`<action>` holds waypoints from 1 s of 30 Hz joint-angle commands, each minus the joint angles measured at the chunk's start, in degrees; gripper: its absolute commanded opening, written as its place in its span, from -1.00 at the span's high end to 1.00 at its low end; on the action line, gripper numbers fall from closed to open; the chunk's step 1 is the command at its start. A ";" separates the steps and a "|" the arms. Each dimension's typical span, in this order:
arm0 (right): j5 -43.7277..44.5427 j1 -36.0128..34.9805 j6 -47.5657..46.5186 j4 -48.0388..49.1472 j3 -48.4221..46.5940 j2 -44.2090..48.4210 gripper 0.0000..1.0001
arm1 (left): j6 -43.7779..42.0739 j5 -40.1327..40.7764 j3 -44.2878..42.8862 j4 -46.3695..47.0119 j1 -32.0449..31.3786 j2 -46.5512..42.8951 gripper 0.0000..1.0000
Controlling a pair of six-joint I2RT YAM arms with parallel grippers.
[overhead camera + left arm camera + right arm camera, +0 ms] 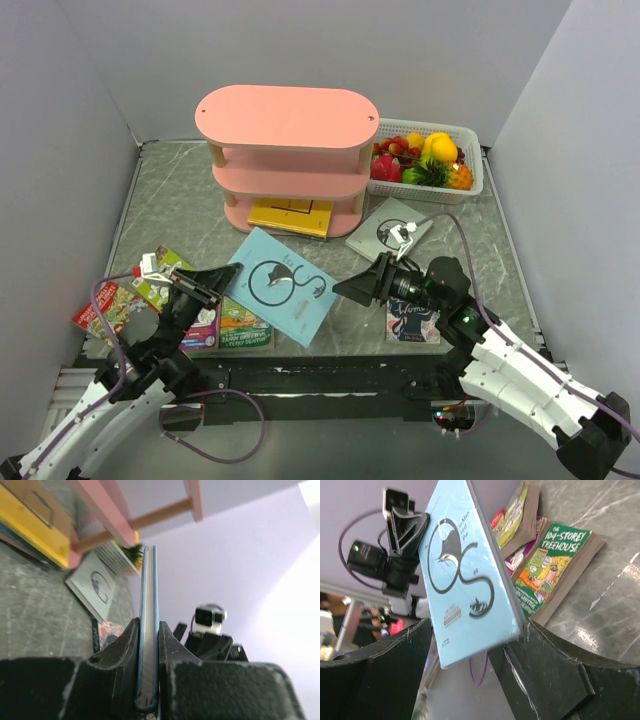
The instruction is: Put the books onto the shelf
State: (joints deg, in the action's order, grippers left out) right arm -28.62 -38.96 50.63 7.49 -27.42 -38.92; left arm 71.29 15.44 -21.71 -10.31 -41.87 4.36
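Note:
The light blue book [278, 285] hangs tilted above the table, between my two grippers. My left gripper [205, 285] is shut on its left edge; in the left wrist view the book [148, 605] stands edge-on, pinched by the gripper [148, 635]. My right gripper [350, 288] is open at the book's right edge. In the right wrist view its fingers [545, 665] stand wide apart around a corner of the book [465, 575]. The pink shelf [287, 150] holds a yellow book [290, 215] on its bottom tier. The green Treehouse book [243, 330], the lime green book [160, 275] and the red book [105, 310] lie at front left.
A grey-white book [390, 230] lies right of the shelf, and a dark book [413, 322] lies under my right arm. A white fruit basket [425, 160] stands at the back right. Grey walls close in both sides.

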 commanded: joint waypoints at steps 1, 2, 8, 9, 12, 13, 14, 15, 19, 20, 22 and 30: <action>3.40 -0.33 10.43 11.48 5.34 1.39 -0.61 | 4.48 11.63 -5.18 6.78 0.21 1.96 0.98; 2.44 -0.24 11.24 12.63 5.79 0.08 -0.61 | 4.21 11.54 -5.09 7.83 0.21 2.40 0.98; -1.00 -2.52 17.92 24.92 7.91 -7.83 -0.60 | 2.63 12.15 -4.13 14.87 0.21 5.22 0.98; -1.08 -2.79 18.10 25.38 7.21 -8.54 -0.59 | 2.46 12.07 -4.04 16.35 0.29 5.83 0.98; -1.43 -3.66 18.88 28.36 5.89 -10.65 -0.59 | 1.93 11.89 -3.51 18.04 0.21 7.23 0.98; -1.96 -3.58 19.41 29.33 5.54 -11.52 -0.58 | 1.93 12.07 -3.16 18.82 0.21 7.42 0.98; -2.57 -3.75 19.94 32.04 5.19 -13.53 -0.56 | 1.93 12.15 -2.72 19.35 0.21 7.50 0.98; -3.36 -3.84 21.51 33.98 4.84 -14.77 -0.52 | 1.93 12.24 -2.37 20.05 0.29 7.77 0.98; -5.39 -4.54 24.42 41.28 4.31 -19.52 -0.37 | 2.28 13.30 -1.23 21.03 0.29 8.56 0.98; -5.48 -4.81 24.69 42.16 4.13 -21.10 -0.34 | 2.37 13.47 -0.96 21.72 0.29 8.65 0.98; -5.66 -5.16 25.30 44.71 3.43 -23.21 -0.22 | 2.63 13.39 -0.09 22.43 0.29 8.91 0.98; -7.23 -5.42 27.41 52.36 0.18 -29.37 0.64 | 4.21 12.60 2.47 23.93 0.29 10.49 0.97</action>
State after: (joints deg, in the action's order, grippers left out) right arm -33.87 -43.86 76.27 50.15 -22.68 -65.98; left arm 72.99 28.45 -18.94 5.41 -41.58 14.11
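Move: The left hand already grips the blue mouse book by its left edge, about 20 cm above the table. The shelf's middle lies some 24 cm ahead of that hand, 11 cm to its right and 6 cm lower, and the treehouse book is on the table right beneath it. From the open, empty right hand, the blue book's middle is about 13 cm to the left, level in reach and height. Little Women lies 19 cm right, 3 cm ahead and 19 cm below that hand. Leftward by about 6 cm goes the right hand, dipping some 3 cm and coming back up while it rolls and tips its fingertips upward about 15 degrees, then closing its fingers around the blue book's near right corner. Keeping its grip, the left hand carries the book roughly 4 cm forward towards the shelf, swinging some 13 degrees counter-clockwise. ##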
